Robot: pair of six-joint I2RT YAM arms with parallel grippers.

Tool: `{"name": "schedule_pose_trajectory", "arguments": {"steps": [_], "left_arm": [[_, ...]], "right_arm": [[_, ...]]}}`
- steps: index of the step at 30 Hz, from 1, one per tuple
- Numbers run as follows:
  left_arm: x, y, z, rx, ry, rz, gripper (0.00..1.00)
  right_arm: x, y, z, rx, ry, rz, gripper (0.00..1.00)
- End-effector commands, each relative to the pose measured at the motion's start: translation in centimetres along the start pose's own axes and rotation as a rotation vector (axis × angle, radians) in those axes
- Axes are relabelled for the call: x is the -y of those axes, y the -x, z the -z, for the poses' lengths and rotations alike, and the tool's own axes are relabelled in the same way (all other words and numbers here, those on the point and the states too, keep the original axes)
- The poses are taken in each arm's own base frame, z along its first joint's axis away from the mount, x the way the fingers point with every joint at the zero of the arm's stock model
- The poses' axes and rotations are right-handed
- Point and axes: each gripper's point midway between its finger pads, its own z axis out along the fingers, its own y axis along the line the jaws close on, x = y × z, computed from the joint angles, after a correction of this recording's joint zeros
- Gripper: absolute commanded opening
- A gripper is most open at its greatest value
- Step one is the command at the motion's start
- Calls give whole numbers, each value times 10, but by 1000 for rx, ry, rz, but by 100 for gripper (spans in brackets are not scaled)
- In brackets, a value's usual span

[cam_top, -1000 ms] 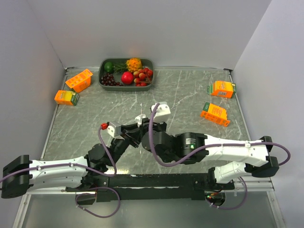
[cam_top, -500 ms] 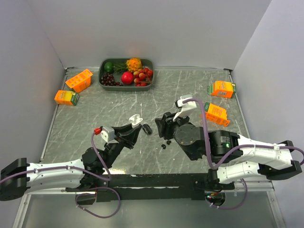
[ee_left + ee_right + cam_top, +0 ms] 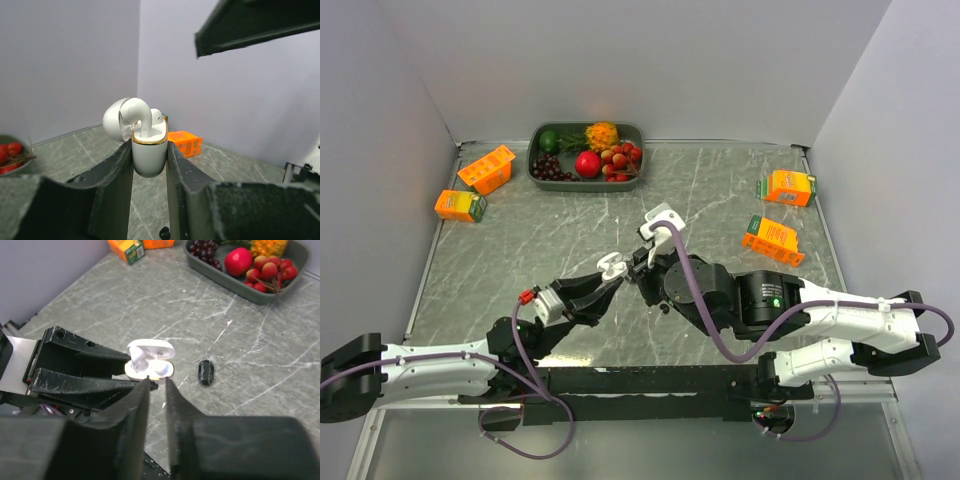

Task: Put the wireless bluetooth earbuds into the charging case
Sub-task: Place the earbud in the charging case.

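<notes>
My left gripper (image 3: 608,272) is shut on the white, gold-rimmed charging case (image 3: 148,152), which it holds upright with the lid (image 3: 114,120) flipped open. A white earbud (image 3: 138,116) stands tilted in one well, its stem poking up, and a second white bud (image 3: 156,116) sits low behind it. From above, the case (image 3: 149,363) lies just beyond my right gripper (image 3: 156,381). Its fingers stand a narrow gap apart with nothing between them, their tips at the case's near rim. A glossy black earbud (image 3: 205,372) case lies on the marble to the right of the case.
A dark fruit tray (image 3: 638,172) sits at the back centre. Two orange cartons (image 3: 485,168) (image 3: 460,205) are at the back left and two more (image 3: 788,186) (image 3: 772,238) at the right. Grey walls enclose the table on three sides.
The right arm has moved slightly left and up and now hovers at the case. Its jaws have narrowed. The left gripper with the case has shifted slightly back.
</notes>
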Motion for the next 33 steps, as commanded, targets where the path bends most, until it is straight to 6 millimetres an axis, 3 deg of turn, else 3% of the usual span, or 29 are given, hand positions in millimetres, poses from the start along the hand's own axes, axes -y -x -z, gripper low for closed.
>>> {"name": "schedule_pose_trajectory", "arguments": {"steps": [1,5,15,33], "left_arm": [[17,22,2,90,-111,-28,1],[19,20,7,90,-132,-31,1],[20,19,9,74,-144,-20,1],[23,16,11,62,-155,-6,1]], "right_arm": [[-2,15,12,17,48,18,15],[-7,16,15,22,97,32,0],[-26,2,2,-51,125,88,0],[-36,-2,-15,-81,114,116,0]]}}
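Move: The white earbud standing in the open charging case is about 4 cm to the right hand's left, 1 cm ahead and 3 cm below. The case body is 4 cm left, 1 cm ahead and 4 cm below. On the table, some 32 cm lower, a black pod lies roughly 16 cm ahead and 4 cm left. For the left hand, already holding the case, the earbud is 2 cm ahead, 2 cm right and 2 cm above. Leftward about 3.5 cm, then also down some 2 cm and slightly back, the right hand brings its tips in over the earbud standing in the case, having first shut its partly open, empty fingers; it turns slightly counter-clockwise. The left hand keeps its pinch on the case and draws it back about 2 cm, tipping its fingers up a little, then holds. The right tips end close to the earbud; contact can't be made out. ##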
